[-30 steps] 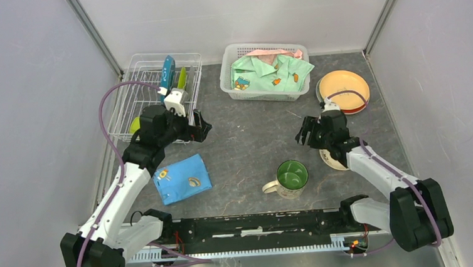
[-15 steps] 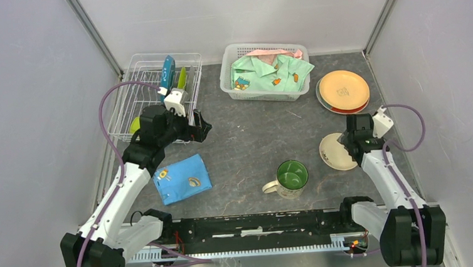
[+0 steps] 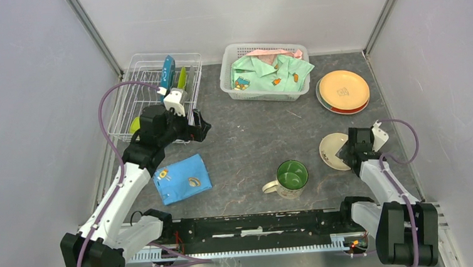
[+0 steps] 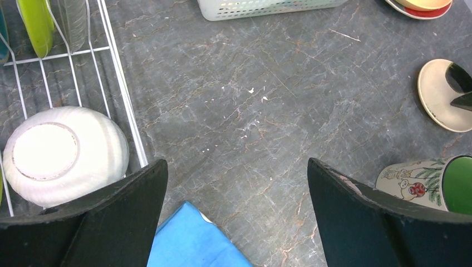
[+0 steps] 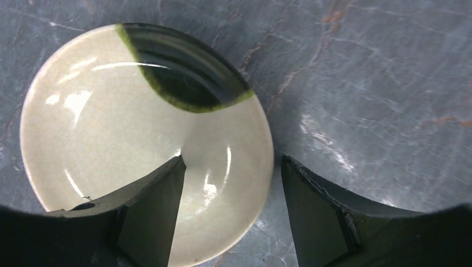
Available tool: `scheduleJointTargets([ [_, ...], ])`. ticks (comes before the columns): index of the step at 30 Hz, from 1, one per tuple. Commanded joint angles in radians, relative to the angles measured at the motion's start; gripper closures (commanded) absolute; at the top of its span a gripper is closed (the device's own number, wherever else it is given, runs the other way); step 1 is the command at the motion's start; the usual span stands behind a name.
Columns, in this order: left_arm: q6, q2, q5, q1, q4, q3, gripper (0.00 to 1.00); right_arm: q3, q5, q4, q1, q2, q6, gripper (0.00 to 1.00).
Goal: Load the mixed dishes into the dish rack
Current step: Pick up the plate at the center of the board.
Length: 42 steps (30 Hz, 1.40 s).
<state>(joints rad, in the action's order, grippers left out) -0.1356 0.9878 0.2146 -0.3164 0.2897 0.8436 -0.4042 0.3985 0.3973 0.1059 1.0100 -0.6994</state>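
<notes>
The cream plate [image 5: 133,128], with a dark green patch on one side, lies flat on the table at the right [image 3: 330,148]. My right gripper [image 5: 232,161] [image 3: 348,153] is open and straddles its rim, one finger over the plate's inside and the other over the table outside it. A gap shows between the outer finger and the rim. My left gripper [image 4: 236,167] [image 3: 198,126] hangs wide open beside the dish rack [image 3: 138,96], holding nothing. The rack holds a blue plate [image 3: 167,74], a lime-green plate [image 4: 35,21] and an upturned white bowl [image 4: 67,154]. The green-lined mug [image 3: 291,177] lies near the front.
An orange plate [image 3: 343,89] is stacked on a red one at the back right. A white latticed basket [image 3: 263,75] with green clothing stands at the back middle. A folded blue cloth [image 3: 182,179] lies below the left gripper. Grey walls close in on both sides.
The right arm swung from mid-table out to the right, and its gripper came down over the cream plate's right rim. The left arm has not moved.
</notes>
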Motion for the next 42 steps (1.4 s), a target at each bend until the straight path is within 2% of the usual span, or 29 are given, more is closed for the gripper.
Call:
scheduleJointTargets([
  [1,0.034,-0.023,-0.011,-0.004,-0.026,-0.005,0.0,0.052,-0.143,-0.162,0.005,-0.01,0.088,0.3],
  [9,0.034,-0.023,-0.012,-0.004,-0.025,-0.005,0.0,0.108,-0.3,-0.28,0.004,-0.002,0.155,0.37],
  [18,0.037,-0.032,-0.02,-0.004,-0.03,-0.008,0.0,0.171,-0.516,-0.448,0.004,-0.027,0.212,0.53],
  [27,0.035,-0.026,-0.023,-0.004,-0.03,-0.005,0.0,0.217,-0.562,-0.534,0.004,-0.001,0.186,0.66],
  [33,0.038,-0.044,-0.018,-0.004,-0.042,-0.002,0.0,0.218,-0.575,-0.561,0.005,-0.009,0.177,0.83],
  [36,-0.012,-0.063,-0.047,-0.004,-0.067,-0.018,0.0,0.211,-0.589,-0.559,0.004,-0.037,0.178,0.92],
  [42,-0.035,-0.015,-0.077,-0.004,0.0,0.034,0.0,0.128,-0.612,-0.461,0.005,-0.081,0.121,1.0],
])
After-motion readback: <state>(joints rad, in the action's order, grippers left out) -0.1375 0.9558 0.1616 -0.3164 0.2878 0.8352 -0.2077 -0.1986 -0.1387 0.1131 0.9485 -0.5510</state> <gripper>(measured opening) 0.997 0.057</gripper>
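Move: The plate's middle lies about 6 cm left and 3 cm ahead of the open right hand, roughly 1 cm lower, with its right rim between the fingertips. The green-lined mug stands some 22 cm left and 6 cm back of that hand; the orange plate stack is about 25 cm straight ahead. From the idle left hand the plate is roughly 44 cm right, 12 cm back and 20 cm below. The right hand slides the plate some 10 cm left and forward, pinches the right rim, then rises slightly. ##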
